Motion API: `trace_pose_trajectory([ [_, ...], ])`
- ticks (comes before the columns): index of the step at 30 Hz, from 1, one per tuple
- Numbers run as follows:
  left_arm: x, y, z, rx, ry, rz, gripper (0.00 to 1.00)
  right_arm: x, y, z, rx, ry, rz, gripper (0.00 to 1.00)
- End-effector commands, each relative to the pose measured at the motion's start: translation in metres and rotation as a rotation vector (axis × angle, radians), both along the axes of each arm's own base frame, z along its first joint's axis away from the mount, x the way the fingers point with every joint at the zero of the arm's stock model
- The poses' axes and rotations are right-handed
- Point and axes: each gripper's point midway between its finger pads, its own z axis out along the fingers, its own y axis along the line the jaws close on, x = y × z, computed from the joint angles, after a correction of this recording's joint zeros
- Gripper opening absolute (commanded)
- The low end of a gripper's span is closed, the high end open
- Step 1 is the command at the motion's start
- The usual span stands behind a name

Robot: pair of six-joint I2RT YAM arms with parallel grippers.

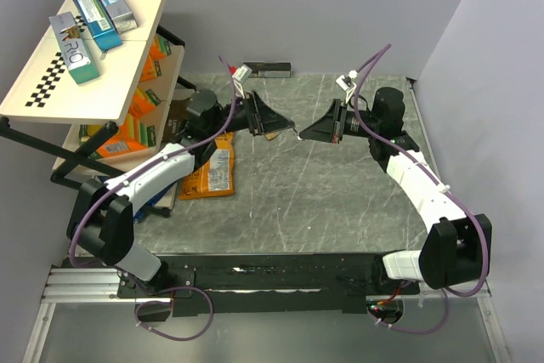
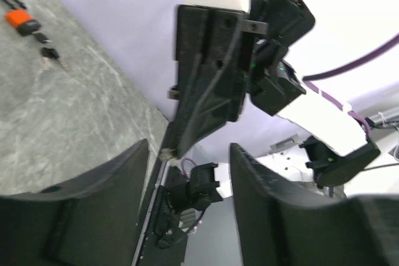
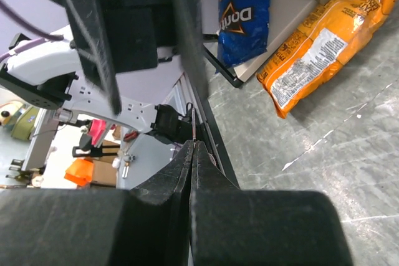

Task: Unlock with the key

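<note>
My right gripper [image 1: 304, 133] [image 3: 192, 144] is shut on the key [image 3: 194, 126], whose thin metal blade sticks out past the fingertips. From the left wrist view that blade tip [image 2: 165, 152] points toward my left gripper [image 1: 285, 122] [image 2: 190, 151], which is open with nothing between its fingers. The two grippers face each other above the table's middle, a small gap apart. A small brass-coloured thing [image 1: 269, 134] shows just under the left fingers. An orange-red padlock [image 2: 20, 21] with more small dark keys [image 2: 48, 54] lies on the table beyond.
A tilted shelf rack [image 1: 93, 82] with boxes stands at the left. An orange snack bag [image 1: 212, 174] [image 3: 324, 35] lies beside it on the marbled table, with a blue chips bag [image 3: 243, 4] nearby. A dark metal box [image 1: 268, 70] sits at the back wall.
</note>
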Motion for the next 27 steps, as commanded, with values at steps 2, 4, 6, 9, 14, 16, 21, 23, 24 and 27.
trace_pose_trajectory([
  [2, -0.009, -0.0136, 0.0242, -0.068, -0.032, -0.025, 0.5, -0.0094, 0.0028, 0.0229, 0.023, -0.086, 0.027, 0.0],
  [4, -0.0099, -0.0164, 0.0247, -0.065, -0.029, -0.027, 0.46, -0.0093, 0.0025, 0.023, 0.024, -0.089, 0.021, 0.0],
  [6, -0.0078, -0.0188, 0.021, -0.045, -0.017, -0.02, 0.44, -0.0096, 0.0027, 0.0231, 0.025, -0.093, 0.016, 0.0],
  [9, -0.0067, -0.0195, 0.0184, -0.032, -0.013, -0.011, 0.44, -0.0093, 0.0027, 0.0242, 0.026, -0.094, 0.015, 0.0],
  [14, -0.0058, -0.0193, 0.0168, -0.021, -0.006, -0.001, 0.35, -0.008, 0.0022, 0.0256, 0.029, -0.099, 0.007, 0.0],
  [16, -0.0055, -0.0193, 0.0171, -0.022, -0.007, 0.001, 0.25, -0.0083, 0.0028, 0.0248, 0.029, -0.096, 0.01, 0.0],
  [21, -0.0059, -0.0196, 0.0186, -0.024, -0.013, -0.004, 0.01, -0.0085, 0.0014, 0.0207, 0.004, -0.104, 0.004, 0.0],
  [23, -0.0089, -0.02, 0.0188, -0.023, -0.017, -0.022, 0.01, -0.0106, -0.0003, 0.0211, -0.013, -0.093, -0.002, 0.12],
  [24, -0.0087, -0.02, 0.0196, -0.019, -0.018, -0.026, 0.01, -0.0114, -0.0011, 0.0211, -0.025, -0.115, -0.002, 0.19],
  [27, -0.0127, -0.021, 0.0183, -0.004, -0.023, -0.072, 0.01, -0.0157, -0.0048, 0.022, -0.056, -0.125, -0.012, 0.46],
])
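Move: The key with its small ring sticks out of the right hand's shut fingers, about 2 cm to that hand's left. From the half-open left hand it lies some 3 cm to the right and about 1 cm back and lower. Far below on the table, the brass padlock is roughly 23 cm ahead and 7 cm left of the left hand; the orange bag is about 12 cm ahead and 23 cm left of it. The left hand, facing the right one tip to tip in mid-air, eases about 2 cm to the right and 1 cm down towards the key, then shuts its half-open fingers right up and pinches the key while the right hand holds it out almost without moving. Only once the left fingers are shut does the right hand start to open, to about a third, letting go of the key while staying beside it. ##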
